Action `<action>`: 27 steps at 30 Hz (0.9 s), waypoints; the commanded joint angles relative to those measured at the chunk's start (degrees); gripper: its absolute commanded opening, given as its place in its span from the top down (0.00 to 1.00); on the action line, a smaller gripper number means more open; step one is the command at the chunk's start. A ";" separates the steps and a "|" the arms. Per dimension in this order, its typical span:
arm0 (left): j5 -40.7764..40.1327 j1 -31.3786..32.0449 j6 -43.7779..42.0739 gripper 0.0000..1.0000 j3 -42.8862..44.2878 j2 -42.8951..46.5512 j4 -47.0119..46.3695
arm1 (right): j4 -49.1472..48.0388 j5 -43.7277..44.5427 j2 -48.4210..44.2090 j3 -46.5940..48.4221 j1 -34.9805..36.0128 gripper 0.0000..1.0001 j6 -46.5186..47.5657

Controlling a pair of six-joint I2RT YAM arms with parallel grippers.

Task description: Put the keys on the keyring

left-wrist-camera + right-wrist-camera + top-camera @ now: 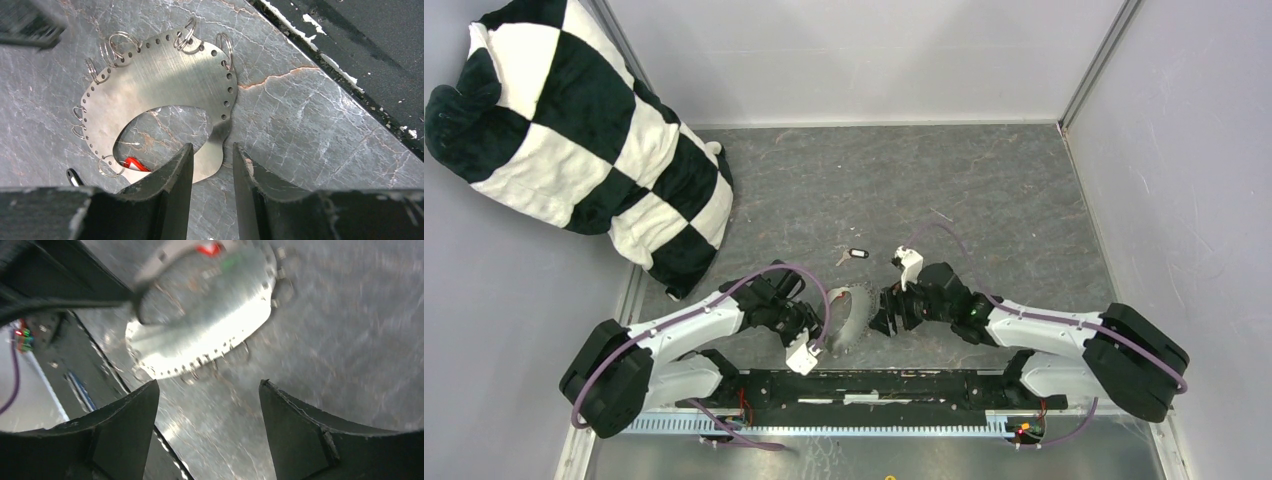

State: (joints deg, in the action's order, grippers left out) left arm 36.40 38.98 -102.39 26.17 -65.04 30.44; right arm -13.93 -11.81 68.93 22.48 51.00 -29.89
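The keyring (165,80) (849,315) is a flat silvery plate with a cut-out hole and several small wire rings round its rim; it sits between my two arms. My left gripper (212,150) is part open over its narrow lower lobe and does not hold it. A red key tag (134,163) shows through the cut-out, close to one small ring; whether it hangs on that ring I cannot tell. The black-tagged key (857,253) lies on the table beyond the plate. My right gripper (209,385) stands open and empty, just short of the blurred keyring (200,320).
A black-and-white checkered cushion (574,130) leans in the far left corner. Grey walls close in the table on three sides. The black base rail (874,385) of the arms runs along the near edge, close under the plate.
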 commanded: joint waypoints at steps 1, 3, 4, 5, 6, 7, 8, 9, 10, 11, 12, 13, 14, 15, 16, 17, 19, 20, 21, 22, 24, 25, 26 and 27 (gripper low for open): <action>-0.27 -0.13 0.52 0.58 -0.33 -0.22 1.19 | 4.83 -2.05 1.24 -3.28 -0.08 0.20 -5.09; -0.26 -0.12 0.90 0.58 0.13 -0.81 1.17 | 0.82 -5.71 1.05 -6.15 -0.12 0.20 -9.66; -0.34 -0.09 0.60 0.58 0.11 -1.07 0.90 | -1.12 -7.09 1.31 -7.53 -0.09 0.21 -11.66; -0.50 -0.12 0.37 0.58 -0.19 -1.24 0.45 | -2.61 -7.42 1.75 -8.35 -0.10 0.21 -12.55; -0.82 -0.14 -0.51 0.58 -0.62 -1.70 -0.77 | -3.25 -6.71 2.22 -8.58 -0.16 0.22 -13.14; -1.15 -0.13 -1.19 0.58 -1.02 -2.18 -1.74 | -4.39 -6.02 2.70 -8.72 -0.13 0.22 -13.77; -1.32 -0.07 -1.69 0.58 -1.30 -2.84 -2.72 | -5.79 -5.43 3.36 -8.65 -0.11 0.22 -14.72; -1.45 -0.05 -1.90 0.58 -1.52 -3.47 -3.76 | -7.17 -4.48 4.34 -8.56 -0.14 0.23 -15.53; -1.63 -0.05 -2.13 0.58 -1.75 -4.12 -4.92 | -8.53 -3.77 5.64 -8.29 -0.08 0.24 -16.47; -1.77 -0.05 -2.73 0.59 -2.00 -4.76 -5.76 | -9.42 -2.46 6.80 -8.09 -0.14 0.25 -17.26; -2.11 -0.05 -3.61 0.59 -2.30 -5.28 -6.45 | -11.34 -1.63 7.99 -8.12 -0.11 0.25 -17.98; -2.33 -0.05 -4.57 0.59 -2.43 -5.86 -6.78 | -13.00 -1.48 9.18 -8.08 -0.11 0.26 -18.87; -2.26 -0.02 -5.15 0.59 -2.40 -6.42 -6.95 | -14.24 -1.78 10.72 -7.31 -0.06 0.28 -19.10; -2.16 0.00 -5.40 0.60 -2.18 -7.02 -7.00 | -14.66 -2.24 12.17 -6.42 0.08 0.29 -18.84; -1.76 0.04 -5.37 0.60 -1.76 -7.63 -7.04 | -14.15 -2.27 13.25 -5.19 0.51 0.31 -18.06; -1.45 0.16 -5.18 0.60 -1.41 -8.12 -7.02 | -13.53 -1.86 13.78 -4.44 0.75 0.32 -17.40; -0.36 0.51 -4.94 0.60 -0.95 -8.80 -6.99 | -12.10 -0.22 14.02 -3.48 0.94 0.33 -16.34; 0.34 0.80 -4.75 0.61 -0.69 -8.89 -6.93 | -11.28 1.00 13.91 -3.27 0.94 0.34 -15.81; 1.13 1.02 -4.93 0.61 -0.20 -9.15 -5.75 | -10.31 1.98 13.72 -2.79 0.90 0.36 -15.23; 2.09 1.27 -5.06 0.61 0.44 -9.33 -4.91 | -9.44 3.31 13.63 -2.33 0.94 0.38 -14.70; 3.72 1.65 -5.71 0.61 1.41 -9.56 -2.16 | -7.75 5.54 13.60 -1.42 0.93 0.42 -13.44; 3.96 1.84 -6.10 0.61 1.56 -9.58 -1.51 | -7.13 6.70 13.60 -1.09 0.98 0.46 -13.08; 4.06 2.01 -6.34 0.61 1.60 -9.65 -1.08 | -6.81 7.53 13.72 -0.93 0.94 0.51 -12.47; 3.97 2.06 -6.43 0.61 1.64 -9.67 -0.86 | -6.27 8.23 13.92 -0.67 0.97 0.57 -11.90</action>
State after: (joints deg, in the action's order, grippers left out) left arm 38.52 39.92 -106.56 28.03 -73.06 23.07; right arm -26.65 -10.09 81.45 20.40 51.66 -45.23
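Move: Just past the right fingertips, the pair of rings on the keyring plate's broad outer edge lies about 3 cm to the hand's left, roughly 1 cm back and 4 cm below. From the right hand, the red-tagged key is some 4 cm ahead and 9 cm left, and the black-tagged key about 12 cm ahead and 5 cm left, both near 5 cm below. From the left hand, the ring pair sits some 2 cm ahead and 10 cm right, about 1 cm below. Dropping about 3 cm while drawing back as far, the right hand then swings forward some 3 cm and a little left over the table to the plate's outer edge, fingers tipping steeper, and narrows them from wide to half open around the ring pair. The left hand, part-open fingers still astride the plate's narrow inner band, drags it right and a little forward, travelling about 3 cm. ##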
